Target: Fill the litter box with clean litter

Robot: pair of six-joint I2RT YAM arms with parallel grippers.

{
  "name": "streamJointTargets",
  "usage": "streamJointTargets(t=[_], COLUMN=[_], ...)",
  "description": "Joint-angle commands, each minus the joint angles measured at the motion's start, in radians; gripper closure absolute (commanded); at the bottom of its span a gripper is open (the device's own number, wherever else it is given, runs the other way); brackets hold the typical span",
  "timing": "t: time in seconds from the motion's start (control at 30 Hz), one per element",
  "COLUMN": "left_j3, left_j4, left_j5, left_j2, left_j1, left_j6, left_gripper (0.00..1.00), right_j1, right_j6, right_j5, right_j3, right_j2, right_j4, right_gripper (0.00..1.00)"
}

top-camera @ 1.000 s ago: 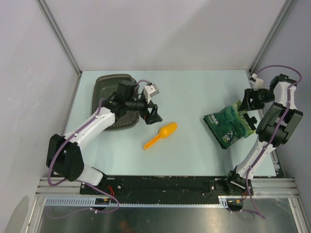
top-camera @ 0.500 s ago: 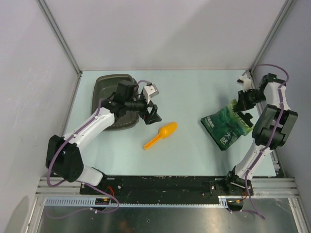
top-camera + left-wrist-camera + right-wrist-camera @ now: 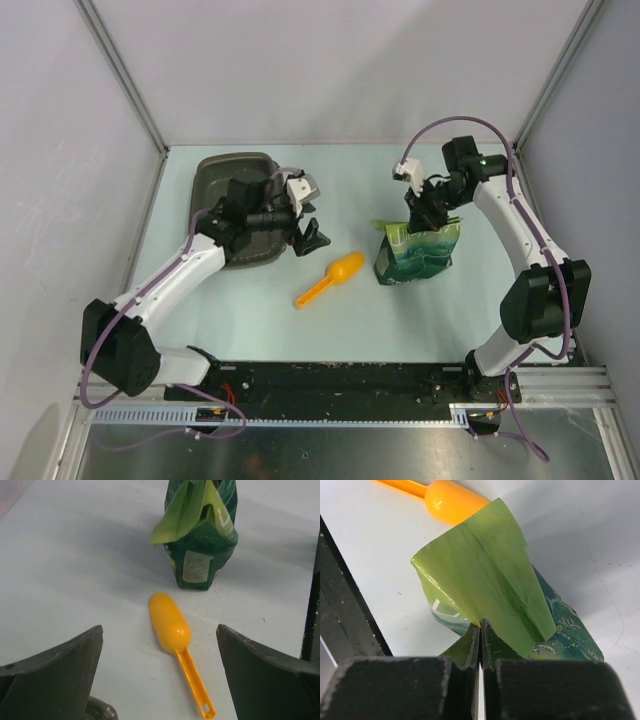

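The litter box, a dark shallow tray, sits at the back left with my left arm lying across it. No clean litter shows in any view. My left gripper hangs open just right of the tray, above the table and facing the orange scoop. The green pouch stands upright at mid-table. My right gripper is shut on the pouch's folded top flap.
The orange scoop lies bowl-down between the two grippers, its handle pointing toward the near edge. Grey enclosure walls stand close at the left, back and right. The black rail with the arm bases runs along the near edge.
My right gripper shut on the pouch and carried it from the right edge to mid-table, where it now stands upright. The left arm shifted only slightly.
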State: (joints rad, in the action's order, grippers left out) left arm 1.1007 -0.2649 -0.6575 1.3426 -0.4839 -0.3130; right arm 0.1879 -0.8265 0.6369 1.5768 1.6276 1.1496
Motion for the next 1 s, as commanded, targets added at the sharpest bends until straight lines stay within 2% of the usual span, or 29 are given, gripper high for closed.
streamJointTargets(t=[0.0,0.1,0.23,0.37,0.53,0.63,0.67,0.73,0.77,0.8,0.93,0.97], left_j3=[-0.077,-0.056,-0.007,0.106,0.223,0.231,0.228,0.223,0.220,0.220,0.200,0.189], left_j4=[0.300,0.435,0.611,0.658,0.658,0.656,0.655,0.636,0.630,0.625,0.607,0.605], left_j5=[-0.025,0.005,0.120,0.138,0.147,0.118,0.105,0.044,0.020,-0.025,-0.092,-0.099], left_j2=[-0.057,-0.004,0.119,0.294,0.429,0.463,0.466,0.472,0.474,0.477,0.455,0.446], left_j1=[-0.059,-0.135,-0.235,-0.286,-0.309,-0.309,-0.309,-0.308,-0.308,-0.309,-0.309,-0.308], left_j6=[0.041,0.072,0.103,0.201,0.255,0.244,0.241,0.235,0.245,0.255,0.288,0.285], left_gripper=[0.00,0.00,0.00,0.01,0.03,0.18,0.29,0.41,0.51,0.55,0.76,0.86], right_j1=[0.034,0.035,0.024,0.018,-0.005,-0.036,-0.042,-0.068,-0.074,-0.090,-0.097,-0.097], right_j6=[0.059,0.072,0.073,0.075,0.079,0.079,0.075,0.075,0.085,0.093,0.119,0.125], right_j5=[0.090,0.084,0.092,0.096,0.109,0.112,0.109,0.101,0.098,0.101,0.103,0.101], right_j3=[-0.015,-0.015,-0.014,-0.014,-0.011,-0.012,-0.011,-0.005,0.002,0.017,0.078,0.086], right_j2=[-0.078,-0.084,-0.081,-0.081,-0.097,-0.113,-0.117,-0.132,-0.138,-0.143,-0.159,-0.167], right_j4=[0.012,-0.005,-0.008,-0.016,-0.016,-0.002,0.005,0.010,0.010,0.009,0.021,0.018], right_gripper=[1.00,1.00,1.00,1.00,1.00,1.00,1.00,0.92,0.85,0.72,0.55,0.52])
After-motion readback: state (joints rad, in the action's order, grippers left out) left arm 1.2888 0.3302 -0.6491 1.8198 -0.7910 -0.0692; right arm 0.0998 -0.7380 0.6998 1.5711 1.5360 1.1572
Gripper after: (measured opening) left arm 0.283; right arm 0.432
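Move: The left hand, open and empty, goes for the left end of the litter bag's rim, about 18 cm to its right, level fore and aft and some 2 cm lower; the bag's middle lies about 23 cm right and 9 cm below. The orange scoop's middle is some 6 cm back, 3 cm right and 15 cm below that hand. The right hand already pinches the rim, with the bag's middle about 7 cm below, 2 cm left and straight under fore and aft. The left hand sweeps about 18 cm to the right over the scoop towards the bag, rising a little and then dipping, with the wrist turning some 15 to 20 degrees so that the fingers level out, and closes its wide-open fingers on the left end of the rim, pinching it between the pads. The right hand meanwhile keeps its pinch and holds the bag nearly still, then opens its fingers about halfway once the left is closing, lets go of the rim and rises roughly 3 cm, drifting slightly right. ##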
